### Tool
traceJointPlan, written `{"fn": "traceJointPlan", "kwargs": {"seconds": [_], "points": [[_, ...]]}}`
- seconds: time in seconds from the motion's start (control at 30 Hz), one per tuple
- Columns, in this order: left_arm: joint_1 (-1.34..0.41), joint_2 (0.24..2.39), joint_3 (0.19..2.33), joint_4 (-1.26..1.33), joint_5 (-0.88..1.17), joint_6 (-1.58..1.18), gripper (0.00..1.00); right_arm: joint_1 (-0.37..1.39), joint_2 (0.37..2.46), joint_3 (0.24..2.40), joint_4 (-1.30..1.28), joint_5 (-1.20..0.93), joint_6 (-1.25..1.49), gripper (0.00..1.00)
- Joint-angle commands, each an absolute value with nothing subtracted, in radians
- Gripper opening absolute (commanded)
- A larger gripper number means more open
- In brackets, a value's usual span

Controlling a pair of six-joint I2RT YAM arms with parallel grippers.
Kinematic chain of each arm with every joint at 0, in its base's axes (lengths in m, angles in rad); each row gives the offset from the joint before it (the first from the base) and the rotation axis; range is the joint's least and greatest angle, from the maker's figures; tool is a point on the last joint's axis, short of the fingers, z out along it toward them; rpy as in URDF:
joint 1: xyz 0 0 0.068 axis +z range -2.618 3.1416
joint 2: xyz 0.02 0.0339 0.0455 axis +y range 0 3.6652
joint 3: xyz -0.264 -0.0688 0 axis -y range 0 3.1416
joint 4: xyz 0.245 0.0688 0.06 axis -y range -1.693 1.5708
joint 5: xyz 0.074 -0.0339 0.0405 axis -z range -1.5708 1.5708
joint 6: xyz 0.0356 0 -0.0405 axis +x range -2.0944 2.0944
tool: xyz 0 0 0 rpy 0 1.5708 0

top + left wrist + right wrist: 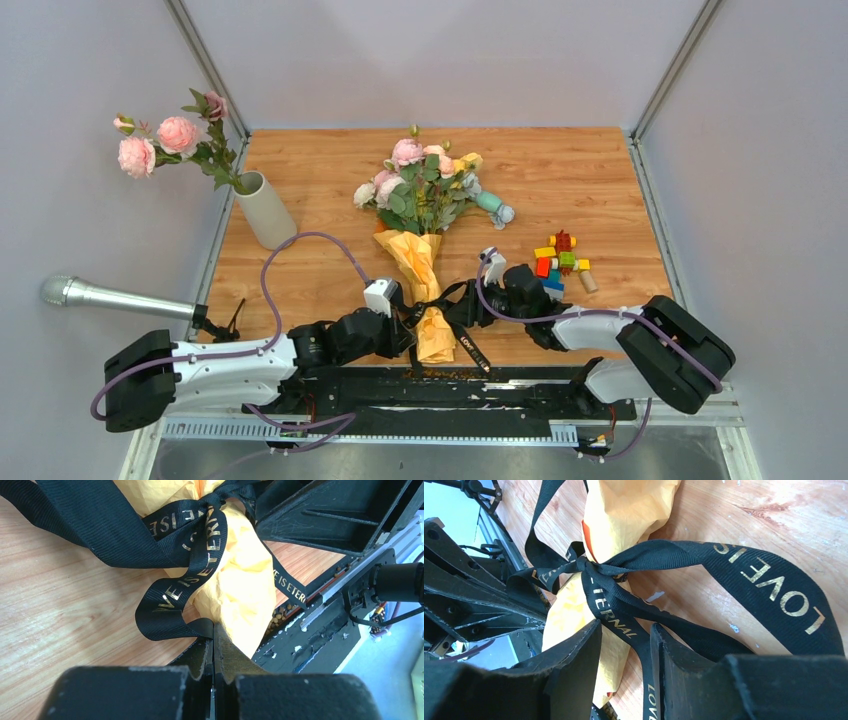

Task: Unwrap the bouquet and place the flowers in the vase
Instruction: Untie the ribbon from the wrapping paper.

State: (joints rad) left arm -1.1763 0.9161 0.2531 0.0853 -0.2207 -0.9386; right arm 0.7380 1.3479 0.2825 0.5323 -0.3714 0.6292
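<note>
The bouquet [421, 262] lies along the table's middle, its orange-tan paper [240, 580] tied with a black gold-lettered strap [200, 545]. Its flowers [420, 182] point to the far side. My left gripper [214, 630] sits at the left of the wrapped lower end, shut on a loop of the strap beside the paper. My right gripper [626, 630] is at the right of the knot [586, 565], open, with one strap tail running between its fingers. The off-white vase [265, 210] leans at the table's left edge and holds pink flowers [165, 140].
Small coloured toy blocks [560, 262] lie right of the bouquet. A teal stick [490, 205] rests by the blooms. A grey metal tube [100, 295] juts in from the left. The black base rail [450, 385] runs along the near edge.
</note>
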Motion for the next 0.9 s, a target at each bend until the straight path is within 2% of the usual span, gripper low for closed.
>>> {"fn": "traceJointPlan", "kwargs": {"seconds": [0.0, 0.2, 0.27, 0.4, 0.57, 0.63, 0.87], "points": [[-1.169, 0.907, 0.245, 0.098, -0.227, -0.92, 0.0, 0.738, 1.356, 0.317, 0.61, -0.399, 0.653, 0.42], [-1.168, 0.918, 0.249, 0.1, -0.224, -0.917, 0.0, 0.738, 1.367, 0.327, 0.611, -0.408, 0.649, 0.44], [-1.167, 0.921, 0.249, 0.1, -0.223, -0.916, 0.0, 0.738, 1.375, 0.33, 0.614, -0.415, 0.649, 0.42], [-1.167, 0.924, 0.252, 0.1, -0.221, -0.914, 0.0, 0.739, 1.381, 0.332, 0.62, -0.422, 0.651, 0.3], [-1.161, 0.924, 0.264, 0.08, -0.221, -0.906, 0.0, 0.739, 1.366, 0.333, 0.601, -0.425, 0.652, 0.08], [-1.154, 0.923, 0.274, 0.063, -0.22, -0.898, 0.0, 0.739, 1.347, 0.333, 0.579, -0.42, 0.648, 0.03], [-1.104, 0.908, 0.309, -0.009, -0.198, -0.854, 0.0, 0.746, 1.248, 0.354, 0.424, -0.351, 0.579, 0.0]]}}
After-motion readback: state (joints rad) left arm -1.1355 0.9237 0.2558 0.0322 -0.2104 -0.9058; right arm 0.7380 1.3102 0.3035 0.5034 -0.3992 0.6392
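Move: My open right fingertips stand either side of the right ribbon tail, which lies only about 1 cm to their left and 1 cm below. From that hand the knot is about 5 cm left and 1 cm forward, with the right ribbon loop some 5 cm ahead and about level sideways. My left hand already holds the other tail; from it the knot lies roughly 6 cm ahead, 5 cm right and 3 cm lower, and the paper's lower end about 3 cm back, 6 cm right. I ease my right hand about 1 cm left towards the knot, shut its half-open fingers fully and pinch the ribbon tail close to the knot, then begin lifting it, about 1.5 cm up in all. My left hand keeps its closed grip on the other tail, nearly still until late, when it slips left and down by some 2 cm with a slight roll. ##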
